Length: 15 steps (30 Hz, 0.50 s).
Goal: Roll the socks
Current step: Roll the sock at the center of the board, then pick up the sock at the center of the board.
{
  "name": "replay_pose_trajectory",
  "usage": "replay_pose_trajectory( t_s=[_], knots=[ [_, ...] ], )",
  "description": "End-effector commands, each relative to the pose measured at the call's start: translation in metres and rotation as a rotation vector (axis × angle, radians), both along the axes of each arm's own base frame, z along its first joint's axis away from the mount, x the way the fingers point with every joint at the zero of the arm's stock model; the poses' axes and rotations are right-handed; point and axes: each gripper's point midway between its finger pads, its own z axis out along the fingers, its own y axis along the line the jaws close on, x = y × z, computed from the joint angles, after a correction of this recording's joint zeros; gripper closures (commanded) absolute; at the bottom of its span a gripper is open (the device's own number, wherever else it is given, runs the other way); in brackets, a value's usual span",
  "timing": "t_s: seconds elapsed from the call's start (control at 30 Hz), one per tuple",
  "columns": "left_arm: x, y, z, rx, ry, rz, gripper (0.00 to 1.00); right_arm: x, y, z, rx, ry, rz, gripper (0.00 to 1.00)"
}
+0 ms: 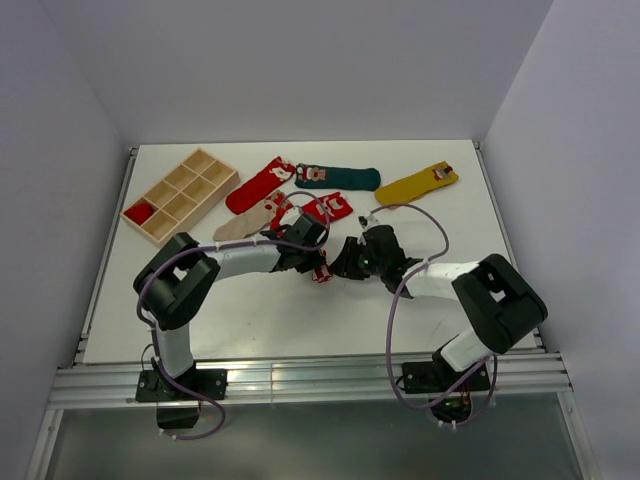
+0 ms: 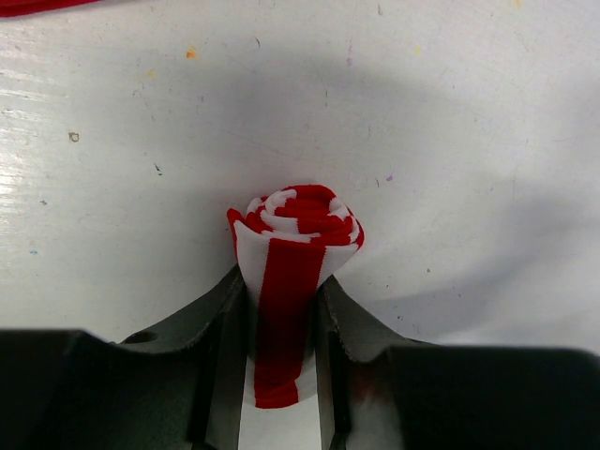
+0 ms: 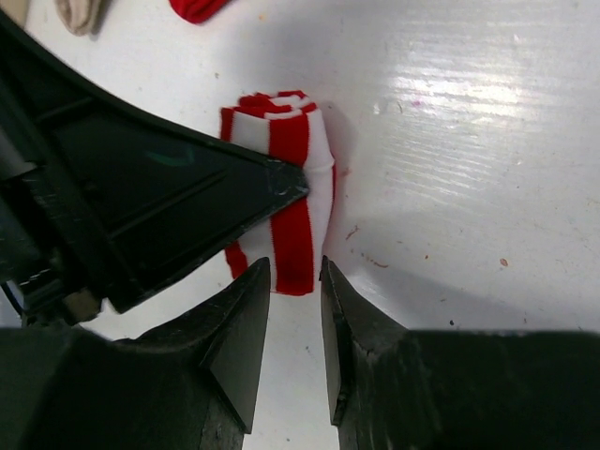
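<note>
A red-and-white striped sock (image 2: 295, 220), rolled into a tight spiral, stands on the white table (image 2: 469, 112) with my left gripper (image 2: 283, 281) shut across it. In the top view the roll (image 1: 322, 272) lies between the left gripper (image 1: 314, 260) and the right gripper (image 1: 340, 266). In the right wrist view the striped sock (image 3: 302, 159) has its near end between the tips of my right gripper (image 3: 296, 267), whose jaws stand slightly apart and do not visibly pinch it. One left finger (image 3: 187, 202) presses on the sock's side.
Loose socks lie at the back of the table: red (image 1: 258, 185), dark green (image 1: 342, 178), mustard yellow (image 1: 417, 183), beige (image 1: 240, 226) and another red one (image 1: 327, 208). A wooden divided tray (image 1: 190, 185) sits at the back left with something red in one compartment.
</note>
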Motion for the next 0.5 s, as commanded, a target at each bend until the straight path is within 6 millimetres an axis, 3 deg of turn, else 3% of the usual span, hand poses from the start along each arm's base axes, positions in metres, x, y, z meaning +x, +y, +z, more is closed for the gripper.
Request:
replay_pose_trajectory(
  t_s=[0.0,0.1,0.2,0.3,0.37,0.47],
  knots=[
    [-0.058,0.053,-0.058,0.239,0.209,-0.060,0.98,0.011,0.011,0.004,0.041,-0.031,0.003,0.65],
    [-0.059,0.051,-0.057,0.226,0.206,-0.065,0.98,0.008,0.014,-0.008,0.052,0.004,0.018,0.67],
    [-0.059,0.049,-0.058,0.210,0.202,-0.069,0.98,0.005,0.012,-0.018,0.059,0.024,0.017,0.75],
    [-0.061,0.046,-0.058,0.188,0.200,-0.078,0.94,0.002,0.005,-0.030,0.040,0.051,0.004,0.89],
    [-0.061,0.044,-0.057,0.167,0.191,-0.083,0.88,0.000,0.003,-0.035,0.023,0.060,0.000,0.99],
    [-0.062,0.041,-0.054,0.134,0.178,-0.093,0.75,-0.002,-0.003,-0.042,0.006,0.088,-0.013,1.00]
  ],
)
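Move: The rolled striped sock is already in my left hand's fingers, its middle right at the grip. From my right hand, its middle is about 4 cm to the left, roughly 1 cm ahead and some 3 cm lower. The flat red sock lies about 14 cm ahead of my right hand, 6 cm left and 4 cm below. The beige sock is at about 13 cm ahead of that hand, 21 cm left and just as low. With my left hand keeping the striped roll clamped in place, I drop my right hand about 1.5 cm and ease it roughly 1 cm left, up to the near edge of the sock below my left finger. Then, tipping the wrist a few degrees, I shut the partly open right fingers almost fully, pinching the sock's hem. ##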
